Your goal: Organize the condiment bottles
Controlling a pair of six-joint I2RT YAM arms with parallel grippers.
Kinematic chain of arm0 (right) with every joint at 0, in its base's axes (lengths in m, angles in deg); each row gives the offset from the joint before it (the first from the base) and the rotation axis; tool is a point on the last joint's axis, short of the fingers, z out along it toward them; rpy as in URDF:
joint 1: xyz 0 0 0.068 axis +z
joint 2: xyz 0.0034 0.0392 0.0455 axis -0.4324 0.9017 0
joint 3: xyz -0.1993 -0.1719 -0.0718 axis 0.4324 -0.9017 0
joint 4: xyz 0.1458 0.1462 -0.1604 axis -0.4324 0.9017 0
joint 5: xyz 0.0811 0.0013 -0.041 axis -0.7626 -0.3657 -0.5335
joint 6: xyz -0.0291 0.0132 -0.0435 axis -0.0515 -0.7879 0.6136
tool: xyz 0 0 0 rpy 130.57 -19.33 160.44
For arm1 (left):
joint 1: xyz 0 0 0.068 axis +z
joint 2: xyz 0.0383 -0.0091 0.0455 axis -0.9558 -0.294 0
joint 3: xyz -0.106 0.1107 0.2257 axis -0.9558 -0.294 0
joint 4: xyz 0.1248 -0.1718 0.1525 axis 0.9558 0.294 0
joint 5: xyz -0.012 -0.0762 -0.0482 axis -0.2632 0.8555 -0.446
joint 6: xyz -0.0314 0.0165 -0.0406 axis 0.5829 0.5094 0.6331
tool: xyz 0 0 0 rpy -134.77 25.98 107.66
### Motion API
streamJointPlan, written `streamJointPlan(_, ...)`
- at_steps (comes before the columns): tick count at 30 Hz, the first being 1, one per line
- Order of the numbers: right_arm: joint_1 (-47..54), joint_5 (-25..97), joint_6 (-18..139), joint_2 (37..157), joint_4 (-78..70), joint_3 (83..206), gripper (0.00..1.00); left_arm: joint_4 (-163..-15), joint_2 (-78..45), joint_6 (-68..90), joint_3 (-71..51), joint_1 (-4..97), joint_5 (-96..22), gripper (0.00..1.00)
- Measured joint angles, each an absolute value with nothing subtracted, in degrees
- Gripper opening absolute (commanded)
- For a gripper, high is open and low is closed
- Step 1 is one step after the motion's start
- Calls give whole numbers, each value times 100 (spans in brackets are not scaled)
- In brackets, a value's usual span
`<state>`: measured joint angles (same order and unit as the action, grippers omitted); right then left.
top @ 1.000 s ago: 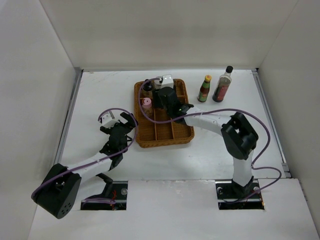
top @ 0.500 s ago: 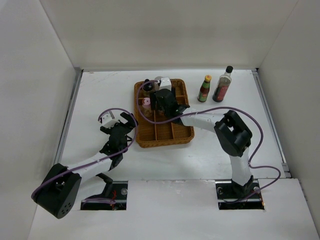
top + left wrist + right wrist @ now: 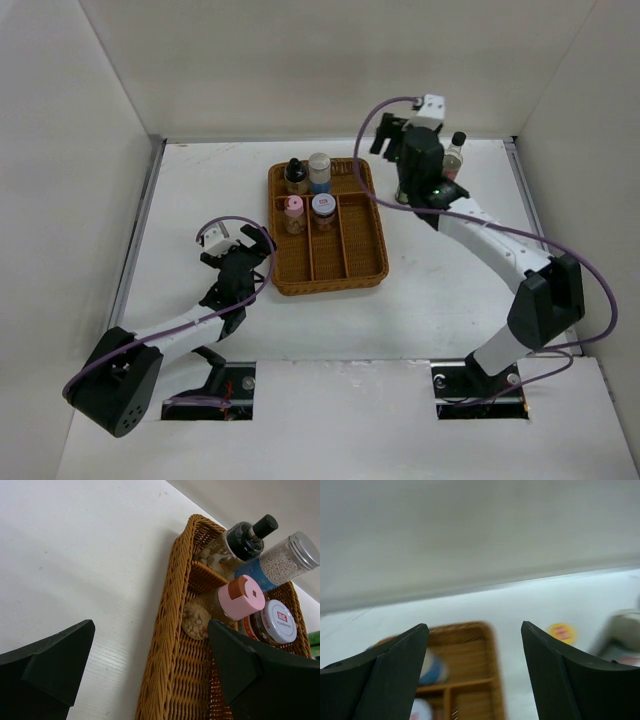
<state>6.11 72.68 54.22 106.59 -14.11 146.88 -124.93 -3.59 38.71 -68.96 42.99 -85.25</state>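
Observation:
Four condiment bottles stand in the wicker tray [image 3: 345,262]: black-capped [image 3: 295,175], white-capped [image 3: 319,170], pink-capped [image 3: 294,212] and the short red-labelled-lid jar [image 3: 323,208]. My right gripper [image 3: 392,140] hangs high at the back right, open and empty, and hides the green bottle from above. Only the tall black-capped bottle's top [image 3: 456,148] shows there. The blurred right wrist view catches a yellow cap [image 3: 561,631] past my open gripper [image 3: 475,627]. Left of the tray my left gripper [image 3: 245,245] rests open and empty. Its wrist view shows the pink-capped bottle [image 3: 240,597] and the jar [image 3: 275,622].
The tray's front right compartment holds nothing. White walls close in the table on three sides, with the back wall right behind my right gripper. In the left wrist view the tray's woven rim [image 3: 170,630] runs between my left fingers.
My right gripper has let go over the tray, risen and swung to the back right. The red-labelled-lid jar now stands uncovered beside the pink-capped bottle. The left arm has not moved.

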Motion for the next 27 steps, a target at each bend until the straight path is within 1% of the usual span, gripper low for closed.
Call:
streamJointPlan(5, -347, 7460, 5575, 10825, -1276, 14694, 86, -12498, -366, 3873, -6896, 4284, -8525, 100)
streamJointPlan(11, -666, 7244, 5695, 11481, -858, 14865, 86, -12495, -401, 3873, -6896, 4284, -8521, 100)
streamJointPlan(15, -771, 7032, 5702, 11837, -686, 14991, 82, -12498, -407, 3873, -6896, 4284, -8521, 100)
streamJointPlan(18, -834, 6933, 5704, 12030, -622, 15068, 73, -12498, -425, 3873, -6896, 4284, -8521, 100)
streamJointPlan(26, -867, 6896, 5750, 12248, -616, 15169, 37, -12498, -451, 3873, -6896, 4288, -8512, 100)
streamJointPlan(27, -867, 6903, 5758, 12248, -607, 15173, 34, -12498, -451, 3873, -6896, 4288, -8510, 100)
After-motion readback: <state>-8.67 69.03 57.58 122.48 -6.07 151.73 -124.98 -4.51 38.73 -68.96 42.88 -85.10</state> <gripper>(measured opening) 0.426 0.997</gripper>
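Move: The green bottle with the yellow cap stands about 8 cm ahead of the right hand and 10 cm to its right, its middle some 21 cm below. The black-capped bottle is another 12 cm right of it and a couple of centimetres farther out. The white-lidded jar in the basket lies about 15 cm left of the right hand and 3 cm back, the basket's middle roughly 13 cm left and 6 cm back. From the left hand the green bottle is some 22 cm ahead and 52 cm right. Swinging right in a quick arc away from the basket, the right hand then sinks about 13 cm while reaching some 7 cm forward to the green bottle's top, its fingers tipping down nearly 20 degrees and yawing a little clockwise. It slows there, and the open fingers close around the yellow cap and pinch it from both sides. ##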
